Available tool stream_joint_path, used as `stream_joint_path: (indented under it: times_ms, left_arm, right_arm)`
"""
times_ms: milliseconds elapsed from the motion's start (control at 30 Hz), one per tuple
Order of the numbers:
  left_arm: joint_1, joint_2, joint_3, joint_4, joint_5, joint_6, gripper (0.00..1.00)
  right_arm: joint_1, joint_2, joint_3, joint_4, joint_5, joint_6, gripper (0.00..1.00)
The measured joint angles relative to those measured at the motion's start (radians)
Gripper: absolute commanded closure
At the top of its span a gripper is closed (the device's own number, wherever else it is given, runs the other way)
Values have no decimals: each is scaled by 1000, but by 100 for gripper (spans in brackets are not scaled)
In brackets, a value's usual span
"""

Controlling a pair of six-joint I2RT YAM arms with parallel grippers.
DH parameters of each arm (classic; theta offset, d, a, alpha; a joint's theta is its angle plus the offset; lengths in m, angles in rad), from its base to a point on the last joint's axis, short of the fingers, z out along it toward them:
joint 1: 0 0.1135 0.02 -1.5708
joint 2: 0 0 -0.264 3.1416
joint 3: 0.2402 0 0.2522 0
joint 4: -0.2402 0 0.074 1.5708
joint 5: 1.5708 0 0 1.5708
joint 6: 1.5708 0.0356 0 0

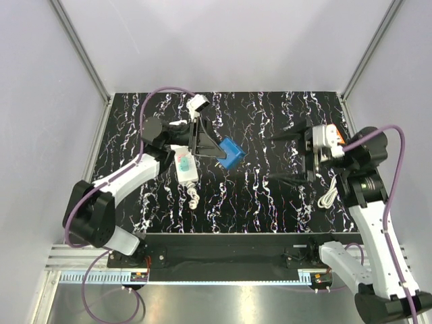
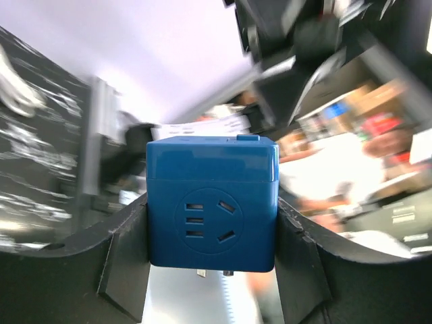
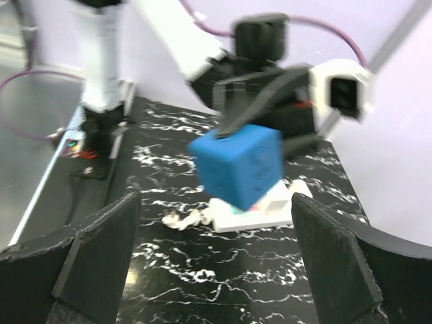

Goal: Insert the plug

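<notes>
My left gripper (image 1: 217,152) is shut on a blue cube plug (image 1: 232,153) and holds it above the table, just right of a white power strip (image 1: 185,167) that lies flat. In the left wrist view the cube (image 2: 211,196) sits squeezed between both fingers (image 2: 125,253), a socket face towards the camera and metal prongs (image 2: 199,273) showing under it. My right gripper (image 1: 297,156) is open and empty, well to the right of the cube. Its view shows the cube (image 3: 236,165) raised over the strip (image 3: 260,212).
A white coiled cable (image 1: 329,194) lies on the black marbled table (image 1: 263,196) by the right arm. The strip's bundled cord (image 1: 194,197) lies in front of it, to its left in the right wrist view (image 3: 182,217). Pale walls enclose the table.
</notes>
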Motion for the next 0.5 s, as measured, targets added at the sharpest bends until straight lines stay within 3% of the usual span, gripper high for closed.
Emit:
stream_joint_path:
  times_ms: [167, 333, 500]
  left_arm:
    - [-36, 63, 0, 205, 6, -339, 100]
    - [-134, 93, 42, 273, 34, -428, 100]
    - [-208, 129, 122, 295, 92, -418, 100]
  right_arm:
    - [7, -50, 0, -42, -100, -3, 0]
    - [17, 0, 3, -48, -135, 27, 0]
    - [25, 82, 3, -63, -144, 48, 0]
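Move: The blue plug cube is already gripped in the left hand; the open right hand, its goal, is about 13 cm to the left hand's right, 2 cm back and 4 cm higher. From the right hand, the cube lies some 11 cm left, 2 cm ahead and 4 cm lower. On the table, roughly 33 cm below the left hand, the white strip lies about 20 cm ahead and 13 cm left, its pale cord some 5 cm ahead and 9 cm left. The blue plug cube, still pinched by the left fingers, is carried through the air back about 7 cm and some 3 cm rightward towards the right hand, rising slightly as the wrist swings clockwise roughly 20 degrees. The right hand, staying wide open, draws back nearly 4 cm, then comes forward again and sinks about 2.5 cm, turning slightly counter-clockwise and rolling a little. ##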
